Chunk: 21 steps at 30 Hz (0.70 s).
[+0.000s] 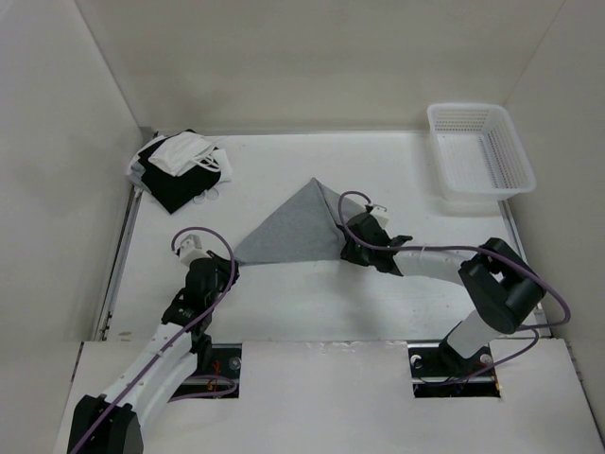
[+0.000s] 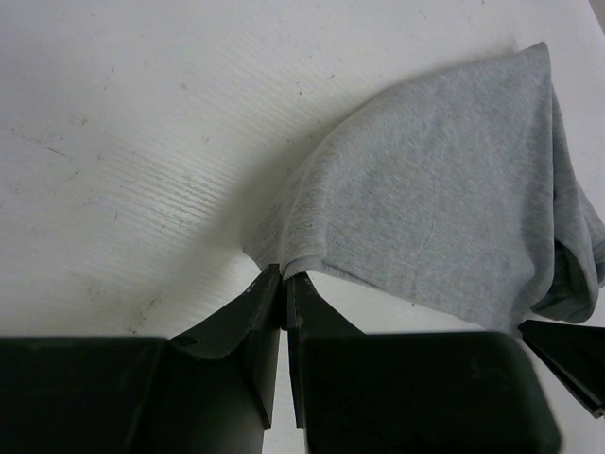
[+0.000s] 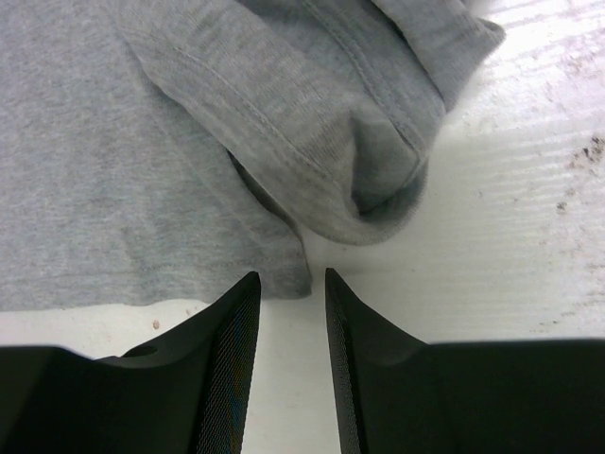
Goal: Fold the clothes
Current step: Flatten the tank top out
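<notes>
The clothes, a light grey knit top (image 1: 293, 230), lie bunched in a rough triangle at the middle of the table. My left gripper (image 1: 233, 259) is at the top's near left corner. In the left wrist view the left gripper (image 2: 284, 277) is shut on a small pinch of the grey top's (image 2: 444, 199) hem. My right gripper (image 1: 344, 250) sits at the top's near right corner. In the right wrist view the right gripper (image 3: 290, 277) stands open, a hemmed corner of the top (image 3: 142, 142) lying just at its fingertips (image 3: 248, 288), not clamped. A folded part of the top lies beyond.
A white mesh basket (image 1: 479, 149) stands at the back right. A pile of black and white garments (image 1: 180, 168) lies at the back left. White walls enclose the table on three sides.
</notes>
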Tool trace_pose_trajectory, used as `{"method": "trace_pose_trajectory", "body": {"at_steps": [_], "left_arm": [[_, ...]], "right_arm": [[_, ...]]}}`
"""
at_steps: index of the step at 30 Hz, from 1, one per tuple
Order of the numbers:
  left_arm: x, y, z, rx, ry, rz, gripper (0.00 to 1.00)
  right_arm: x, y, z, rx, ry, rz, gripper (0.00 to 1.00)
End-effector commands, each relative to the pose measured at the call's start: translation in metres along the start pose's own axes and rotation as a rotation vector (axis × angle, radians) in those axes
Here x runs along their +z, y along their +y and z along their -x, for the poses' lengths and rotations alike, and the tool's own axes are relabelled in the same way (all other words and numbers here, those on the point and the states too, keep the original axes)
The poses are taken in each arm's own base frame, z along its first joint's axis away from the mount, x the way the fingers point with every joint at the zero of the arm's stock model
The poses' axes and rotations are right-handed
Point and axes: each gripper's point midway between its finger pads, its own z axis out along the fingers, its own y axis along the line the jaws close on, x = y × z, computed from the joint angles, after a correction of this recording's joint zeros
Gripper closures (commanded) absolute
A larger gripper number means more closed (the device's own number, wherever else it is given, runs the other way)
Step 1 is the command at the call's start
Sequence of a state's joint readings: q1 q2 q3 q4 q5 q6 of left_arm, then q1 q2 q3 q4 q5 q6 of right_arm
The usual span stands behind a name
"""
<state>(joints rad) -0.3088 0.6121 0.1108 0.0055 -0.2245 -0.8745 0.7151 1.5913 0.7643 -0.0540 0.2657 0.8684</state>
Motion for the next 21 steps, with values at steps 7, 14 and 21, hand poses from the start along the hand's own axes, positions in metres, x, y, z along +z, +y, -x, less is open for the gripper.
{"method": "trace_pose_trajectory", "body": {"at_steps": [7,14,21], "left_arm": [[-0.001,-0.015,0.011,-0.002,-0.032,-0.048,0.94],[-0.002,-0.014,0.012,-0.011,-0.041,-0.055,0.94],[-0.003,-0.016,0.013,-0.01,-0.036,-0.064,0.7]], "right_arm": [[0.009,-0.004,-0.012,-0.093,0.072,-0.07,0.68],[0.004,-0.006,-0.011,-0.086,0.068,-0.072,0.98],[-0.03,-0.023,0.006,-0.045,-0.045,-0.062,1.0]]}}
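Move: The tank top's near right corner lies right at the right fingertips, about 1 cm ahead and 1 cm below, on the table. The end of the folded-over flap is some 4 cm ahead and 3 cm to the right, and the tank top's far tip about 17 cm ahead and 6 cm left. The left hand still pinches the left corner, between its fingertips; the near right corner lies about 22 cm to its right, 1 cm ahead and 4 cm lower. Forward and left by barely 1 cm, the right hand slips its fingers around the near right corner of the tank top, shuts them on it low at the table, then pulls it right and back about 3 cm. The left hand rises half a centimetre and opens its fingers partway, letting go of the left corner. ##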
